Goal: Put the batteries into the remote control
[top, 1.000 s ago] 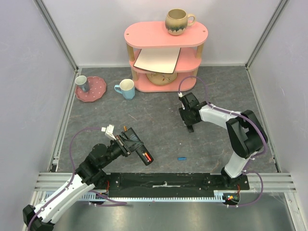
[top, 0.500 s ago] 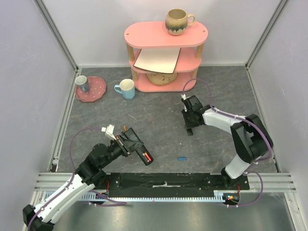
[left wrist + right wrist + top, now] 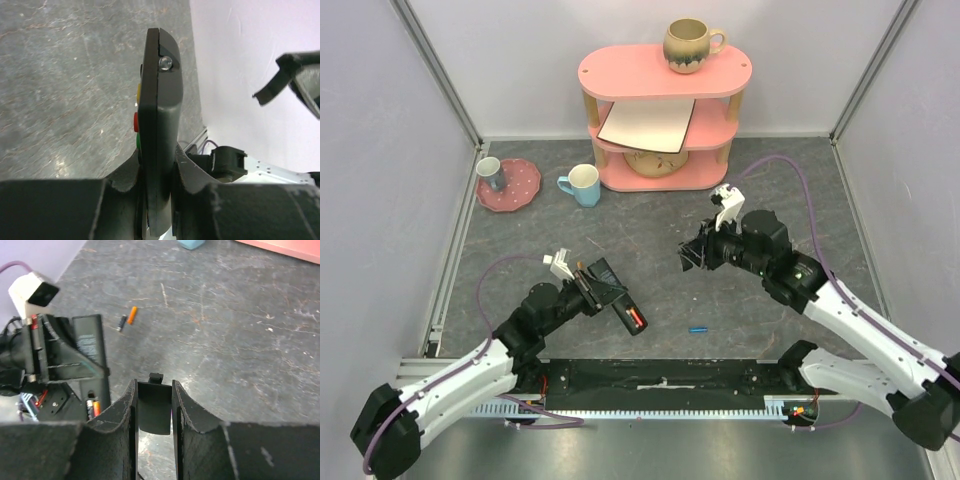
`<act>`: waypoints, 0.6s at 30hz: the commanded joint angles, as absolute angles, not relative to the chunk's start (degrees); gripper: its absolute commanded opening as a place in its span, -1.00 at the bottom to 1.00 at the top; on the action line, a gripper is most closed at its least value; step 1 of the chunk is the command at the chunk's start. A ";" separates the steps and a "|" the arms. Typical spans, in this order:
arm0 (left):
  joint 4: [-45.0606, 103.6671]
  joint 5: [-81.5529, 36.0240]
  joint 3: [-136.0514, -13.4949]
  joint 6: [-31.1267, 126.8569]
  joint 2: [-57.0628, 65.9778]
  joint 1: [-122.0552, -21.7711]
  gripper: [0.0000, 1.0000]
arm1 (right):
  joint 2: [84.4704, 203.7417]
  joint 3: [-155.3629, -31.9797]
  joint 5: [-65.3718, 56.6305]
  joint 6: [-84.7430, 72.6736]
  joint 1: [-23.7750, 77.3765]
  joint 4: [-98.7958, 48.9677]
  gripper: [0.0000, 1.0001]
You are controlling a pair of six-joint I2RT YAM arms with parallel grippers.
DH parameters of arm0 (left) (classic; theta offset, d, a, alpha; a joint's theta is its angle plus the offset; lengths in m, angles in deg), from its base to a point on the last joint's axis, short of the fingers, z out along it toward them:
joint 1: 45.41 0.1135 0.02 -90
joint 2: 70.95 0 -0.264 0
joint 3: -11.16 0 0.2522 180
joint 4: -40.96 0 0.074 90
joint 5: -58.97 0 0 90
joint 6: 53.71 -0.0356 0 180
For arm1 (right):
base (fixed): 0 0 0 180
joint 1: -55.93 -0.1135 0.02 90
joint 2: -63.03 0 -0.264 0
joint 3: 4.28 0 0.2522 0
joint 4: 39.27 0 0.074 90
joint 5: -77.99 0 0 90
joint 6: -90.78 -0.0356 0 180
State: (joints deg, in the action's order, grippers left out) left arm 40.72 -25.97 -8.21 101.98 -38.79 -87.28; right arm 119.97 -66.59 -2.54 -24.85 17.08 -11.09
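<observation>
My left gripper (image 3: pixel 603 291) (image 3: pixel 157 155) is shut on the remote control (image 3: pixel 620 303) (image 3: pixel 160 100), held above the mat. Its open compartment faces up and shows a red-orange battery (image 3: pixel 637 320) (image 3: pixel 95 406). A blue battery (image 3: pixel 698 329) lies on the mat near the front edge. A small orange cylinder (image 3: pixel 131 315) and a dark one (image 3: pixel 121 322) lie beyond the remote. My right gripper (image 3: pixel 692 256) (image 3: pixel 152 386) is shut on a flat black cover (image 3: pixel 154 410) with a clip tab. It hangs right of the remote, pointing at it.
A pink shelf (image 3: pixel 660 75) stands at the back with a mug (image 3: pixel 690 45) on top and a plate inside. A blue cup (image 3: pixel 582 185) and a pink dish (image 3: pixel 510 185) holding a grey cup sit at the back left. Walls close both sides.
My right gripper closed on the black cover down at the mat, lifted it and swung round to face the remote. My left arm shifted the remote slightly right and farther back.
</observation>
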 commanded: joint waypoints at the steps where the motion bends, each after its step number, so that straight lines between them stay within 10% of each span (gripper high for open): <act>1: 55.14 -26.72 -11.22 106.33 -34.66 -87.43 -0.96 | 114.80 -63.57 -3.04 -28.31 11.83 -15.91 -1.00; 18: 65.52 -30.67 -9.90 109.94 -33.94 -87.69 -0.96 | 120.41 -65.32 -32.22 -27.26 -17.37 -20.94 -1.00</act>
State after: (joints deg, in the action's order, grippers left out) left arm 60.43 -29.03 -8.87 107.48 -32.69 -87.32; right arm 119.03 -62.75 -23.30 -27.71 -15.36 -16.97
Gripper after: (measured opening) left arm 0.224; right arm 0.314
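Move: The right hand, holding the battery cover, is headed for the remote's open battery compartment, roughly 11 cm back towards the base, 13 cm to its left and 12 cm lower. The blue battery lies on the table about 6 cm back, 5 cm to this hand's right and 22 cm below. The orange battery on the table is some 8 cm ahead, 24 cm left and 21 cm below. From the left hand, gripping the remote, the compartment is about 6 cm back and 6 cm right, near its own height. Still pinching the battery cover, the right hand sweeps back about 11 cm and some 7 cm left to the remote's open compartment, turning about 10 degrees counter-clockwise, rising slightly at first and sinking again at the end. The left hand keeps its grip and lifts the remote about 6 cm to meet the cover, easing slightly forward and tilting some 15 degrees so the compartment end comes up. ##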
